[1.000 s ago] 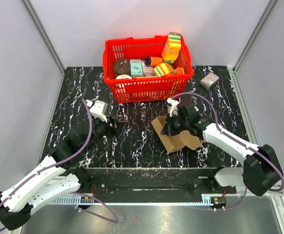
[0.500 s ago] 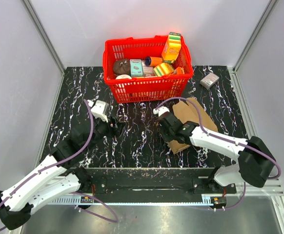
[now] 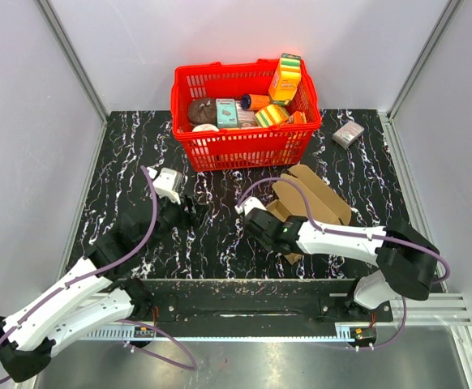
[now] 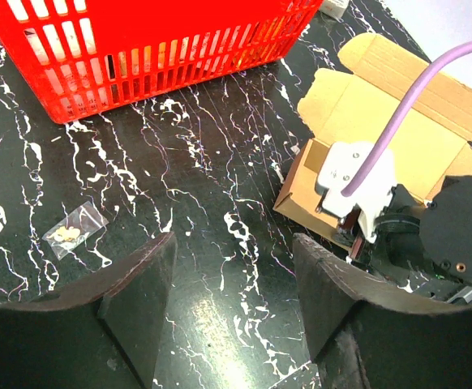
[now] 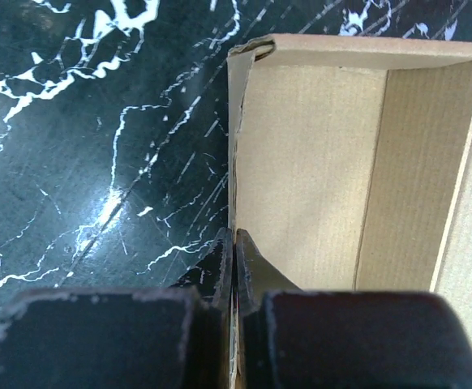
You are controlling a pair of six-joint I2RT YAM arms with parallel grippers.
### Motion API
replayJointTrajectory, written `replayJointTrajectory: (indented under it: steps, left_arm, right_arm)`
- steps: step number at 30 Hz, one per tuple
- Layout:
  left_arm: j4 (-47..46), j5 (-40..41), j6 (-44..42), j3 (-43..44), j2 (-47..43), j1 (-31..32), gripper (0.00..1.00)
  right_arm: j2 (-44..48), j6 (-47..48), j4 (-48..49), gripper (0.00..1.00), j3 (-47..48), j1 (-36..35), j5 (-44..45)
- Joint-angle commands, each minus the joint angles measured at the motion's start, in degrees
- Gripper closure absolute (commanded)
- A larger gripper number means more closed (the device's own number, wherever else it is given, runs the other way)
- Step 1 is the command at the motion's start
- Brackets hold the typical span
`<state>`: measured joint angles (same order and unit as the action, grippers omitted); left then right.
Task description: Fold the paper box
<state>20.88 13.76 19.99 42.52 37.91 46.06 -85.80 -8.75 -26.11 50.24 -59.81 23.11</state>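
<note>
The paper box (image 3: 315,197) is brown unprinted cardboard, opened out on the black marble table right of centre, with flaps spread toward the back right. My right gripper (image 3: 278,235) is at its near-left corner. In the right wrist view the jaws (image 5: 233,243) are shut on the thin upright left wall of the paper box (image 5: 317,162), whose inner floor and far wall show ahead. My left gripper (image 3: 184,214) stands open over bare table left of centre, well apart from the box. Its fingers (image 4: 139,292) have nothing between them, and the paper box (image 4: 398,130) lies to their right.
A red basket (image 3: 244,146) of colourful packages stands at the back centre, close behind the box. A small grey-pink box (image 3: 348,134) lies at the back right. A tiny clear bag (image 4: 74,232) lies on the table near the left gripper. Grey walls enclose the table.
My right gripper has moved left and toward the near edge, still shut on the cardboard. The sheet has swung round and spread out toward the back right. The left arm has not moved.
</note>
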Motion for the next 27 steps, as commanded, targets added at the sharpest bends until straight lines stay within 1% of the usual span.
replayJointTrajectory:
  steps: [1,2,3,8,17,23,27]
  left_arm:
    - [-2.87,-0.58,0.58,-0.42,-0.73,-0.27,0.36]
    - [-2.78,-0.58,0.58,-0.42,-0.56,-0.19,0.36]
    - [-2.87,-0.66,0.58,-0.34,-0.73,-0.18,0.37]
    - [-2.78,-0.58,0.75,-0.77,-1.00,-0.27,0.36]
    - [-2.60,-0.31,0.67,-1.04,-1.44,-0.27,0.36]
    - [-2.69,-0.22,0.93,-0.95,-1.35,-0.27,0.36]
    - [-2.69,-0.22,0.93,-0.95,-1.26,-0.27,0.35]
  right_arm:
    - [-0.86,1.46,2.90,0.91,2.49,-2.15,2.99]
    - [-0.95,1.55,2.82,0.87,2.76,-2.41,2.64]
    - [-1.12,1.55,2.90,0.79,3.02,-2.59,2.46]
    - [-1.39,1.55,2.73,0.67,3.20,-2.59,1.15]
    - [0.98,0.93,2.90,0.55,3.02,-2.68,0.71]
    - [1.78,0.76,2.90,0.51,3.11,-2.59,1.06]
    - [2.13,0.49,2.99,0.46,2.93,-2.59,1.06]
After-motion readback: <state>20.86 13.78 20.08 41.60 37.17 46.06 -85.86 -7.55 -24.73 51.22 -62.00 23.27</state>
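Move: The right hand's shut fingers already pinch the near-left long wall of the paper box at its rim; the open tray's middle lies about 3 cm ahead, 4 cm to the right and 2 cm below. The lid spreads some 8 cm ahead and 11 cm right. The red basket's middle stands about 29 cm ahead and 8 cm left. From the idle left hand the tray is some 24 cm right, 3 cm ahead and 21 cm below. Leftward about 1.5 cm at first, still at the rim of the box's long wall, the right hand soon all but stops and keeps spreading its shut fingers to roughly half open, letting go of the wall. One finger ends outside the box, the other over the tray, and the hand just begins to ease upward, hardly turning. ##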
